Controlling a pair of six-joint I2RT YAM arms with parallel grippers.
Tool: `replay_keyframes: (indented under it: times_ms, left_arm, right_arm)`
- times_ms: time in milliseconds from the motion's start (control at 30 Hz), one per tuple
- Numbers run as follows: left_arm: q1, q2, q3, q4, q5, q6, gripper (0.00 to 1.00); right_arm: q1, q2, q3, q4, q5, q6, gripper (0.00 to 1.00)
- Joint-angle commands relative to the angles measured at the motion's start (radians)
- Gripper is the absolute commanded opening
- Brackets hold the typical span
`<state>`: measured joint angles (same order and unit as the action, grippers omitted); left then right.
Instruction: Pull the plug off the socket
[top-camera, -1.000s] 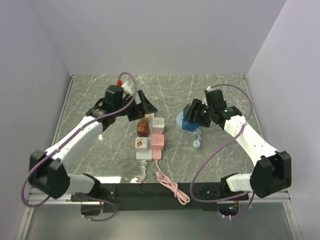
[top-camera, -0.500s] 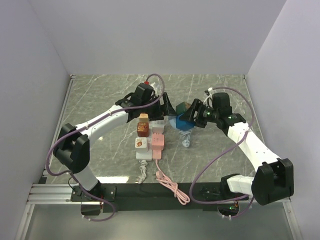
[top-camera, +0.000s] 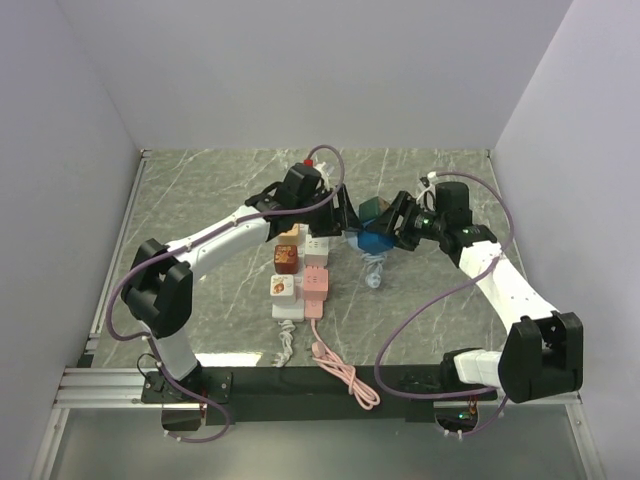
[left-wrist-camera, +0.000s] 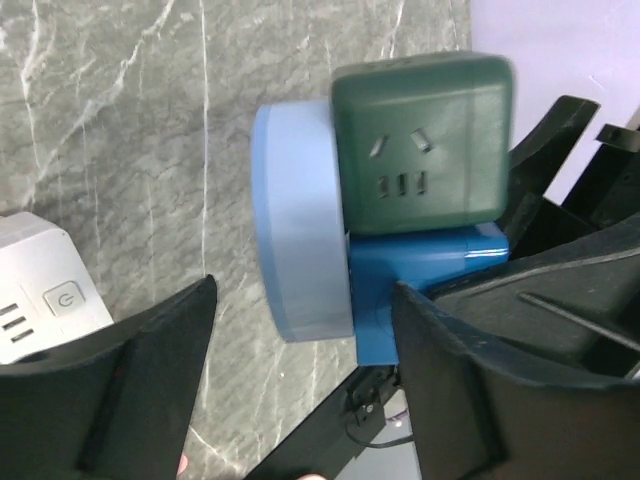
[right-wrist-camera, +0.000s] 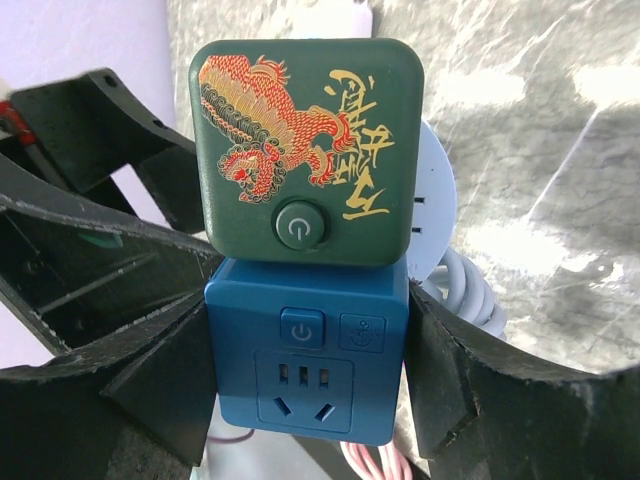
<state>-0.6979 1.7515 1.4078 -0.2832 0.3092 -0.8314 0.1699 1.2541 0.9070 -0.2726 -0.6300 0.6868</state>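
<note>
A dark green cube plug (right-wrist-camera: 305, 150) with a red-gold dragon print sits plugged into the top of a blue cube socket (right-wrist-camera: 305, 370). My right gripper (right-wrist-camera: 307, 345) is shut on the blue socket's two sides and holds it above the table. A pale blue disc (left-wrist-camera: 295, 230) with coiled white cable (right-wrist-camera: 465, 290) is on the socket's back. In the top view the green plug (top-camera: 372, 208) and the blue socket (top-camera: 376, 241) hang between the arms. My left gripper (left-wrist-camera: 300, 300) is open. Its jaws stand either side of the disc and socket, below the green plug (left-wrist-camera: 420, 145).
A white power strip (top-camera: 290, 305) and a pink power strip (top-camera: 316, 285) lie side by side on the marble table, with small cube adapters on them. A pink cord (top-camera: 340, 370) runs to the near edge. White cable (top-camera: 374, 272) dangles under the socket.
My left arm has swung right from over the strips to the held socket, its jaws narrowing. My right gripper has kept the socket and plug in nearly the same place.
</note>
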Motion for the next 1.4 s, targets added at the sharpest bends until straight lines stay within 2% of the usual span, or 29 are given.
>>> replay_keyframes:
  times_ms: [0,100,133,200,233,300,333,433,567,667,767,833,900,1100,1167,1267,1367]
  left_arm:
    - [-0.028,0.017,0.059,0.010,-0.044,0.029,0.73]
    - [-0.028,0.035,0.072,0.021,-0.029,0.035,0.59]
    - [-0.026,0.040,0.072,0.027,-0.022,0.034,0.51]
    - [-0.026,0.051,0.066,0.039,-0.001,0.026,0.45]
    - [-0.028,0.052,0.063,0.059,0.007,0.022,0.35]
    - [-0.029,0.057,0.053,0.076,0.019,0.014,0.26]
    - [-0.029,0.057,0.049,0.082,0.018,0.012,0.16]
    - [-0.029,0.057,0.039,0.078,-0.001,0.009,0.01]
    - [-0.028,0.060,0.034,0.058,-0.047,0.020,0.01]
    - [-0.019,0.069,0.052,0.006,-0.148,0.037,0.01]
    - [0.015,0.071,0.056,-0.060,-0.232,0.060,0.01]
    - [0.049,0.066,0.042,-0.083,-0.251,0.067,0.01]
    - [0.067,0.056,0.023,-0.082,-0.252,0.077,0.01]
    - [0.077,0.072,0.074,-0.068,-0.214,0.072,0.01]
    - [0.075,0.072,0.083,-0.039,-0.191,0.061,0.01]
    - [0.075,0.068,0.100,-0.008,-0.168,0.060,0.01]
    - [0.075,0.075,0.131,-0.001,-0.130,0.060,0.00]
  right_arm:
    - [0.017,-0.013,0.078,0.133,-0.200,0.022,0.00]
    - [0.014,-0.022,0.064,0.148,-0.212,0.034,0.00]
    - [0.013,-0.024,0.058,0.156,-0.212,0.039,0.00]
    - [0.011,-0.030,0.053,0.173,-0.218,0.057,0.00]
    - [0.003,-0.032,0.052,0.179,-0.221,0.062,0.00]
    - [-0.001,-0.033,0.046,0.202,-0.229,0.082,0.00]
    - [-0.009,-0.036,0.044,0.208,-0.229,0.088,0.00]
    - [-0.018,-0.035,0.040,0.236,-0.235,0.109,0.00]
    - [-0.021,-0.004,0.062,0.210,-0.243,0.102,0.00]
    - [-0.049,0.016,0.108,0.097,-0.218,0.050,0.00]
    - [-0.130,0.024,0.173,-0.071,-0.188,-0.022,0.00]
    - [-0.206,0.031,0.213,-0.180,-0.189,-0.065,0.00]
    - [-0.227,0.054,0.243,-0.285,-0.157,-0.111,0.00]
    - [-0.216,0.073,0.194,-0.246,-0.162,-0.096,0.00]
    - [-0.216,0.065,0.204,-0.284,-0.096,-0.115,0.00]
    - [-0.222,0.050,0.217,-0.322,0.083,-0.099,0.00]
    - [-0.230,0.080,0.250,-0.404,0.367,-0.061,0.00]
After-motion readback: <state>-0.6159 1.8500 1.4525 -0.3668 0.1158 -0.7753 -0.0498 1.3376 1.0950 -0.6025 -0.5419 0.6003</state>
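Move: The light-blue socket base sits between the left hand's open fingers, its middle about 2 cm ahead, 2 cm right and 2 cm below that hand. The blue plug is some 5 cm right, level fore and aft and 1 cm higher; the green plug is about 5 cm ahead, 4 cm right, 1 cm above. The right hand already grips the blue plug; from it the base lies 1 cm ahead, 3 cm left, 3 cm below, the green plug 4 cm ahead, 1 cm left, level. The light-blue socket base is pinched by the closing left fingers beside the blue plug. Both hands hold nearly still, then pull apart: the right keeps the blue plug and goes about 8 cm right and slightly forward, turning clockwise, while the left takes the base forward, left and down, each about 5 cm, tilting some 15 degrees. ##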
